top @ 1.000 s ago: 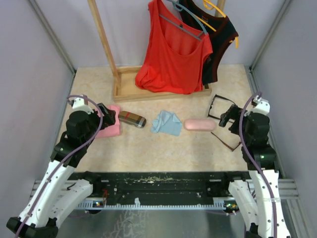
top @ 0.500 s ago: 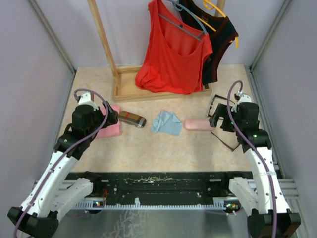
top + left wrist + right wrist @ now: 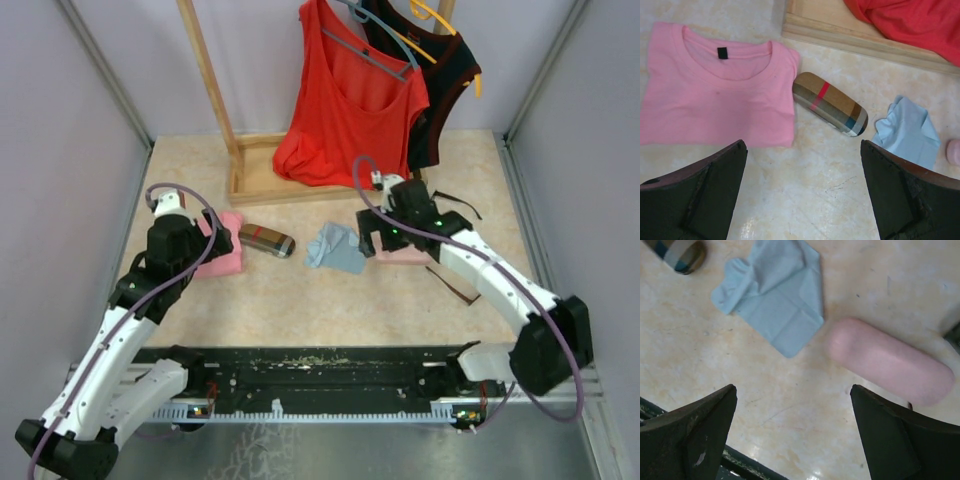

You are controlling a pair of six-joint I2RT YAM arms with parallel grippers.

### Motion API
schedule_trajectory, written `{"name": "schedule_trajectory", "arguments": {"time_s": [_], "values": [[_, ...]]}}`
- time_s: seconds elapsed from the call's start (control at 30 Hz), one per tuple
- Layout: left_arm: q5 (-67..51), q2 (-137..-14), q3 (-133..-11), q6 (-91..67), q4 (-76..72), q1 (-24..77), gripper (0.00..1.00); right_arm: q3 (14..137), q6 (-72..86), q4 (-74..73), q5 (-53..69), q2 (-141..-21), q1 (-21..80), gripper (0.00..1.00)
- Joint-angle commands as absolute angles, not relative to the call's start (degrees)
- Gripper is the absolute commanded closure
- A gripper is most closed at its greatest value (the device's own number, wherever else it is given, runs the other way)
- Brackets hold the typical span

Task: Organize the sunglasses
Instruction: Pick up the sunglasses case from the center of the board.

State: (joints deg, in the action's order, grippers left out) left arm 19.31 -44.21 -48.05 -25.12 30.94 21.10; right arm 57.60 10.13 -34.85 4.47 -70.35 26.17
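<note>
The sunglasses lie at the right of the table. The black-framed pair (image 3: 460, 204) is mostly hidden behind my right arm. The slim reddish-brown pair (image 3: 453, 285) lies nearer, partly under the same arm. My right gripper (image 3: 379, 240) (image 3: 792, 440) hangs open well above the table, between the light blue cloth (image 3: 336, 248) (image 3: 775, 297) and the pink case (image 3: 408, 256) (image 3: 887, 362). My left gripper (image 3: 202, 244) (image 3: 802, 200) is open too, over bare table just near of the pink T-shirt (image 3: 222, 258) (image 3: 715, 100). Neither holds anything.
A brown plaid case (image 3: 266, 240) (image 3: 830, 103) lies between the T-shirt and the cloth. At the back stands a wooden rack base (image 3: 262, 185) with a red top (image 3: 350, 110) and a black top (image 3: 447, 80) hanging over it. Grey walls close both sides.
My right arm has swung left from beside the sunglasses to above the pink case and cloth. The left arm barely moved. Both grippers stayed open.
</note>
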Motion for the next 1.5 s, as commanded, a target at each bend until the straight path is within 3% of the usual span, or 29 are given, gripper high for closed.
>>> {"name": "schedule_trajectory", "arguments": {"time_s": [0.0,0.33,0.73,1.47], "values": [[25.02,-43.99,-49.34,-27.82,36.45,20.70,0.00,66.19,4.33,-27.28,7.32,-79.07,32.22,0.04],[25.94,-39.14,-47.81,-29.16,37.57,20.74,0.00,85.55,-0.87,-23.46,13.75,-100.05,37.77,0.04],[28.19,-34.00,-46.92,-30.13,37.57,20.74,0.00,108.56,-8.03,-29.53,14.44,-120.10,44.07,0.04],[27.82,-31.05,-46.65,-29.74,37.13,20.73,0.00,123.61,-9.45,-31.65,20.68,-136.96,47.54,0.07]]}}
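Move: The plaid sunglasses case lies about 30 cm to my right hand's left, 9 cm farther out and some 13 cm below it. The blue cloth is about 10 cm left and 7 cm ahead, the pink case roughly 8 cm right and 6 cm ahead. The pink shirt's middle is some 16 cm left of the plaid case and 2 cm nearer me. From my left hand the plaid case is about 12 cm ahead, 7 cm right and 20 cm down. My right hand sweeps left about 30 cm, with some 10 cm forward early on, past the blue cloth at almost level height; nearing the plaid case I slow and sink about 7 cm over it, turning roughly 40 degrees counter-clockwise with fingers wide open, not yet closing. Meanwhile my left hand eases back and left about 4 cm each, first dipping, then rising. ##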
